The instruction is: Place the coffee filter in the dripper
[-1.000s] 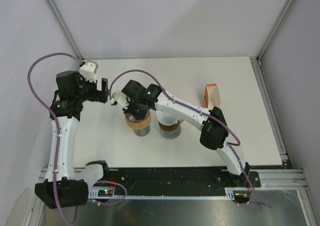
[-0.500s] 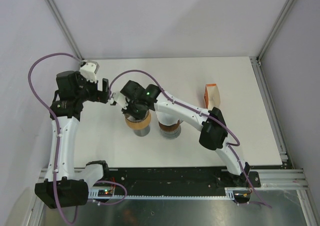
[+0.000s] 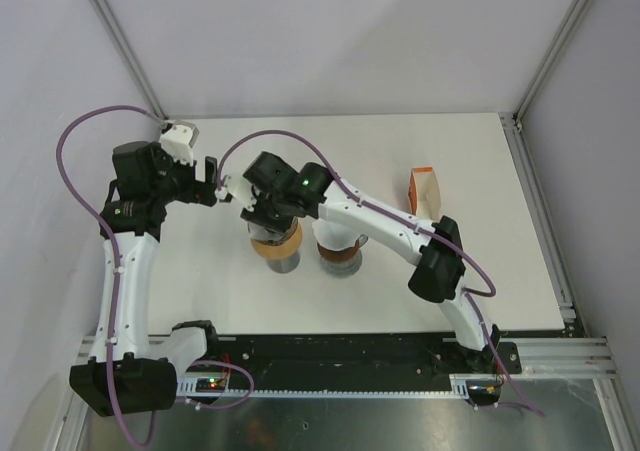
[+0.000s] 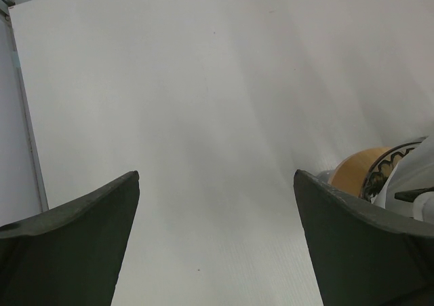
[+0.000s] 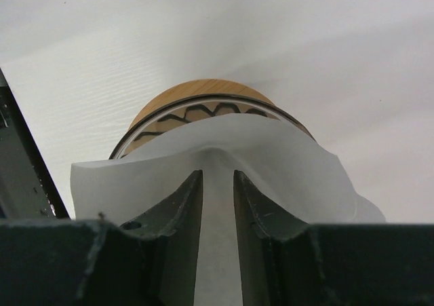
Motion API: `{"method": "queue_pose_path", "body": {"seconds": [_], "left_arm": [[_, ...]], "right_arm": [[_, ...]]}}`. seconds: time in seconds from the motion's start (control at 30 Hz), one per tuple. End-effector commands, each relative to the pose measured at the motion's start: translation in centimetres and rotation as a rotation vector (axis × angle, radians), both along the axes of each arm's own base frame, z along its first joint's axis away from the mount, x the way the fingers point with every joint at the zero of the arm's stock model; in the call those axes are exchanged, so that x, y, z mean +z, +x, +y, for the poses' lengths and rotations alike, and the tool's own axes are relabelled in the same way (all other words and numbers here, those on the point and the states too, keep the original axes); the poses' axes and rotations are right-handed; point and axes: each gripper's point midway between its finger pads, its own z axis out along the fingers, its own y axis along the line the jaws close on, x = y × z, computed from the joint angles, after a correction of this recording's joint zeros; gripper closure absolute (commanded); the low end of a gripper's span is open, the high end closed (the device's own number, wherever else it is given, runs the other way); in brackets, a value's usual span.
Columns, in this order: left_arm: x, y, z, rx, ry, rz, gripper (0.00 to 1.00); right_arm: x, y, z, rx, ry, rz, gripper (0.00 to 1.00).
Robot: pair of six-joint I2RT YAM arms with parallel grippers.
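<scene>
The dripper (image 5: 196, 92), a round cup with a wooden rim and a dark zigzag inside, stands on the white table (image 3: 400, 151) near the middle. It also shows in the top view, dripper (image 3: 276, 249), and at the right edge of the left wrist view, dripper (image 4: 358, 171). The white paper coffee filter (image 5: 291, 163) lies over its near rim. A raised fold of the filter runs between the fingers of my right gripper (image 5: 218, 172), which stand slightly apart. My right gripper (image 3: 262, 209) hovers right over the dripper. My left gripper (image 4: 217, 174) is wide open and holds nothing, just left of the dripper.
A second brown-banded vessel (image 3: 340, 253) stands right beside the dripper, under the right arm. An orange and white box (image 3: 425, 189) sits farther right. The left gripper (image 3: 210, 179) is close to the right wrist. Metal frame rails (image 3: 540, 211) border the table.
My right gripper's fingers have parted from shut to a narrow gap around the filter's fold. The right wrist has risen slightly. The left arm has stayed put.
</scene>
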Motion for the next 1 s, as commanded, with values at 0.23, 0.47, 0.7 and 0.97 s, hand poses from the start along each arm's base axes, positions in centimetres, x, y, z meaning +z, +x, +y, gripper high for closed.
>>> {"method": "queue_pose_path", "body": {"seconds": [0.23, 0.47, 0.7, 0.97], "left_arm": [[0.1, 0.2, -0.1, -0.015, -0.011, -0.016, 0.0], [-0.4, 0.5, -0.2, -0.024, -0.011, -0.002, 0.0], [-1.6, 1.0, -0.2, -0.032, -0.012, 0.03, 0.0], [-4.0, 3.0, 1.4, 0.047, 0.016, -0.007, 0.0]], "right_arm": [[8.0, 0.3, -0.5, -0.023, 0.141, -0.119, 0.65], [13.6, 1.1, -2.6, -0.102, 0.25, -0.196, 0.4], [19.5, 4.7, -9.5, -0.328, 0.43, -0.239, 0.01], [19.2, 10.6, -25.9, -0.786, 0.635, -0.296, 0.01]]}}
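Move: The coffee filter sits in the wooden-ringed dripper right under the right hand, its middle some 3 cm below the finger point; the dripper itself is about 6 cm below. The other filtered dripper stands roughly 14 cm to the hand's right and 2 cm nearer the base, some 6 cm lower. From the left hand, the filter lies about 15 cm to the right, 6 cm back and 12 cm below. The filter is left in its dripper as the right hand, already drawing upward, rises away from it, slowly at first and then fast, its part-open fingers spreading fully. It swings about 20 cm right and 9 cm forward, some 18 cm up in all, turning clockwise roughly 35 degrees and rolling its left side up. Late on, the open, empty left hand sinks about 3.5 cm. ##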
